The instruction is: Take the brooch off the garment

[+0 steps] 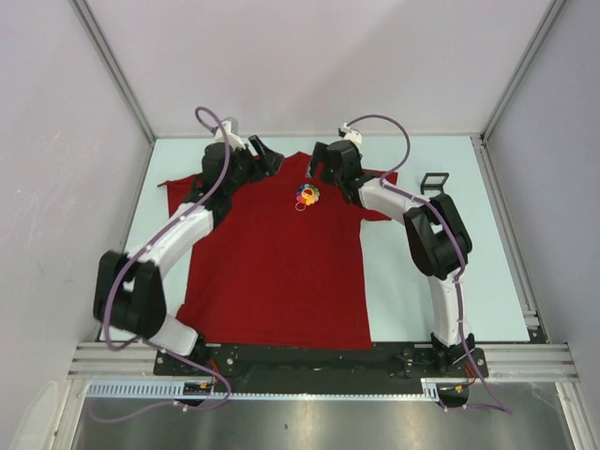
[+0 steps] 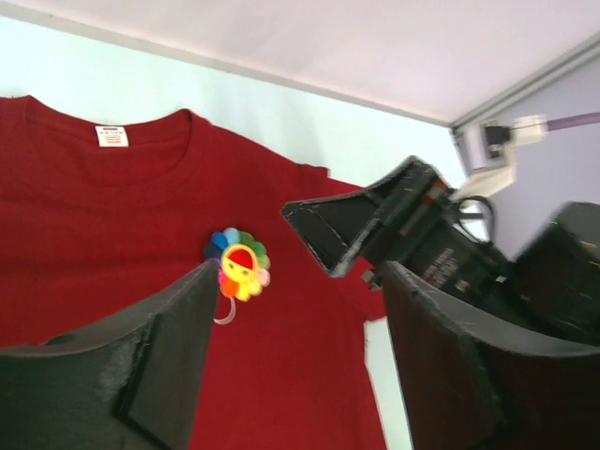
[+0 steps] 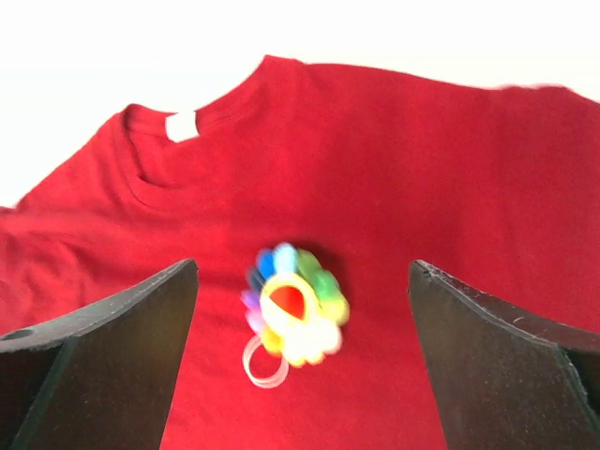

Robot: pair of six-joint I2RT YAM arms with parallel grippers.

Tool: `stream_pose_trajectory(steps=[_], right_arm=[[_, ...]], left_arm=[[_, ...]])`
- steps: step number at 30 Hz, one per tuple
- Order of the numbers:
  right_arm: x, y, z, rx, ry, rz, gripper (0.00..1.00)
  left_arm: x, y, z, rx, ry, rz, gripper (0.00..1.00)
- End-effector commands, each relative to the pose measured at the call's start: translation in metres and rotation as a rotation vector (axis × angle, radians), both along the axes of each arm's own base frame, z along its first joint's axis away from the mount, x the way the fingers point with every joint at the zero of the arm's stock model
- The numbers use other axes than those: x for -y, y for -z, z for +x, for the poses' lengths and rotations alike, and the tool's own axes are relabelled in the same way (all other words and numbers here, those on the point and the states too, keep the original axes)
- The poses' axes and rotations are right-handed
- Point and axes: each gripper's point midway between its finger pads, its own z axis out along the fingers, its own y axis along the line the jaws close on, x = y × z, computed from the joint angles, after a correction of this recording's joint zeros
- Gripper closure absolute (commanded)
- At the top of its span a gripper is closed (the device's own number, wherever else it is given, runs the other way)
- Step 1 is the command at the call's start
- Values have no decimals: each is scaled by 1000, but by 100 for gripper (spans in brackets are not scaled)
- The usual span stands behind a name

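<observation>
The dark-red T-shirt (image 1: 277, 272) lies flat on the table, neck at the far side. The multicoloured flower brooch (image 1: 307, 195) with a small pale ring sits on its chest below the neck. It also shows in the left wrist view (image 2: 240, 265) and in the right wrist view (image 3: 295, 305). My left gripper (image 1: 272, 152) is open and empty above the shirt's far left shoulder. My right gripper (image 1: 319, 159) is open and empty just beyond the brooch, and its two fingers frame the brooch in its own view. The white neck label (image 3: 182, 125) shows at the collar.
A small black bracket-like object (image 1: 434, 181) stands on the pale table right of the shirt's sleeve. The right gripper's fingers (image 2: 342, 230) show close in the left wrist view. White enclosure walls with metal frame posts surround the table.
</observation>
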Motion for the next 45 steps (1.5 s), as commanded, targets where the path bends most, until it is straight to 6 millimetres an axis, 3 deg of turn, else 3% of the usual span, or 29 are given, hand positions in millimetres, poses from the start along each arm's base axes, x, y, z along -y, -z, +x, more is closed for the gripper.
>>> stream_pose_trajectory(steps=[1,4,5,8,13,18,21,23,24,25,36,45], right_arm=[[-36,-14,24,83,-120,94,5],[-48,8,22,50,-174,98,13],[-52,8,22,37,-184,103,16],[-51,21,16,-2,-194,60,22],[-41,19,9,17,-168,-51,24],[-31,32,3,-23,-152,-106,28],[-28,35,-1,-35,-144,-98,32],[-29,36,-2,-43,-141,-86,34],[-27,39,-2,-48,-138,-90,37],[-28,39,-3,-52,-136,-88,36],[-23,58,-1,-120,-137,1,37],[-27,64,-1,-134,-158,41,41]], left_arm=[[5,-4,46,63,-24,-43,28],[9,2,65,70,-10,-18,41],[11,22,71,32,-4,-3,54],[19,48,75,-14,25,-7,64],[32,92,73,-153,94,4,68],[39,134,74,-262,116,-4,71],[48,143,76,-292,136,-12,69],[52,159,75,-335,150,-8,69],[55,157,78,-332,159,-11,69],[56,168,76,-365,164,-7,70],[64,193,80,-461,186,10,74],[68,187,78,-441,192,62,72]])
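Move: The brooch on the red garment lies about 7 cm ahead of the left gripper, 8 cm to its right and some 24 cm below. From the right gripper it is level fore and aft, about 4 cm to the left and 10 cm below. The brooch's white ring sits about 4 cm back of it and 2 cm to its left; the white neck tag is roughly 11 cm farther out than the brooch and 9 cm to its left. Bring the left gripper down about 21 cm to the brooch's left side, reaching forward early and easing right, tipping the fingers down nearly 30 degrees and narrowing them from wide to about a quarter open. Meanwhile lower the right gripper some 7 cm to the brooch's right side, swinging left first and then partly back right, and draw its fingers in to just over half open. ##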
